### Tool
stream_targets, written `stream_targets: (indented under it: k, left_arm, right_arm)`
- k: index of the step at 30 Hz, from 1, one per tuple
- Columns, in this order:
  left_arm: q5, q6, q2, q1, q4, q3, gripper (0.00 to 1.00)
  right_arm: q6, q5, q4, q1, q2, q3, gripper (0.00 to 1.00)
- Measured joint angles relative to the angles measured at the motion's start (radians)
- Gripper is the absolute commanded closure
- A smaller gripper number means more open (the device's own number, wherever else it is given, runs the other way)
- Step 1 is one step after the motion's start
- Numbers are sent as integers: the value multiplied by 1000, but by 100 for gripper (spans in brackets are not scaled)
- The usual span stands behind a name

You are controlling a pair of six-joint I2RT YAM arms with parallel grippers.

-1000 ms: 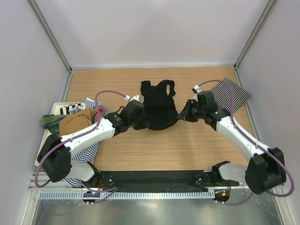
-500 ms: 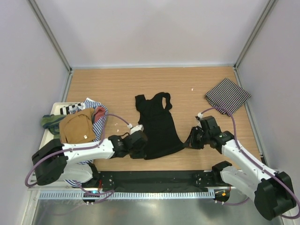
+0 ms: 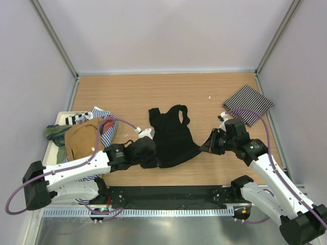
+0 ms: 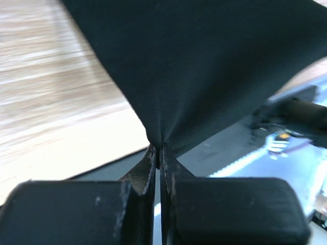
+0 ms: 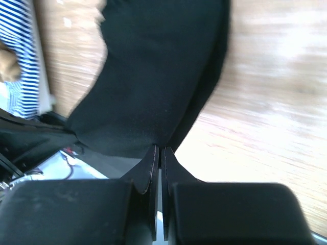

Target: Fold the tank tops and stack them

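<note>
A plain black tank top [image 3: 172, 137] hangs stretched between my two grippers over the middle of the wooden table, straps toward the far side. My left gripper [image 3: 153, 155] is shut on its lower left corner; the left wrist view shows the black cloth [image 4: 204, 66] pinched between the fingertips. My right gripper [image 3: 204, 147] is shut on the lower right corner, and the cloth [image 5: 153, 76] fans out from the closed jaws. A folded black-and-white striped tank top [image 3: 249, 104] lies at the far right. Tan [image 3: 82, 139], green [image 3: 52, 131] and blue-and-white striped [image 3: 104, 133] tank tops are piled at the left.
A white tray [image 3: 62, 117] sits under the pile at the table's left edge. The black mounting rail [image 3: 168, 194] runs along the near edge, between the arm bases. Grey walls enclose the table on three sides.
Both grippers pulled the black tank top toward the near edge, then moved it slightly back; the cloth now spans wider between them. The striped folded top has not moved.
</note>
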Motion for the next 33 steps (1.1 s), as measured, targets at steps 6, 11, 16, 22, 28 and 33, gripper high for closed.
stream_targets:
  k: [6,11,16,22,28,33]
  left_arm:
    - [-11,-3,-31,-61,-60,96,100]
    - [-23,-22,-50,-103,-86,129,100]
    - [-34,-37,-53,-137,-93,142,100]
    - [-34,-55,-81,-140,-81,142,100]
    - [-28,-75,-97,-142,-59,142,100]
    - [-16,-79,-76,-161,-26,142,100]
  right_arm:
    - [-2,18,-61,0,-10,111,99]
    - [-4,32,-112,0,-17,192,99]
    - [-4,41,-138,0,-39,229,99]
    - [-4,61,-171,0,-38,252,99]
    - [-5,71,-172,1,-38,291,99]
    - [-5,82,-178,0,-39,302,99]
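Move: Each hand already pinches a corner of the black tank top's hem. The part still lying on the table has its middle some 16 cm ahead of the left hand, 5 cm to its right and 10 cm below; from the right hand it is about 11 cm ahead, 16 cm left and 12 cm below. Its shoulder straps lie roughly 9 cm beyond that middle. The folded striped tank top is about 22 cm ahead of the right hand, 19 cm right and 12 cm below. Both hands keep their shut-finger pinch on the hem of the black tank top and raise it over the table, fast at first and then easing. The left goes up about 8 cm while drawing back and to its right, rolling its left side down some 10 degrees; the right rises almost straight up, roughly 9 cm, its fingertips tilting up 10 degrees. ##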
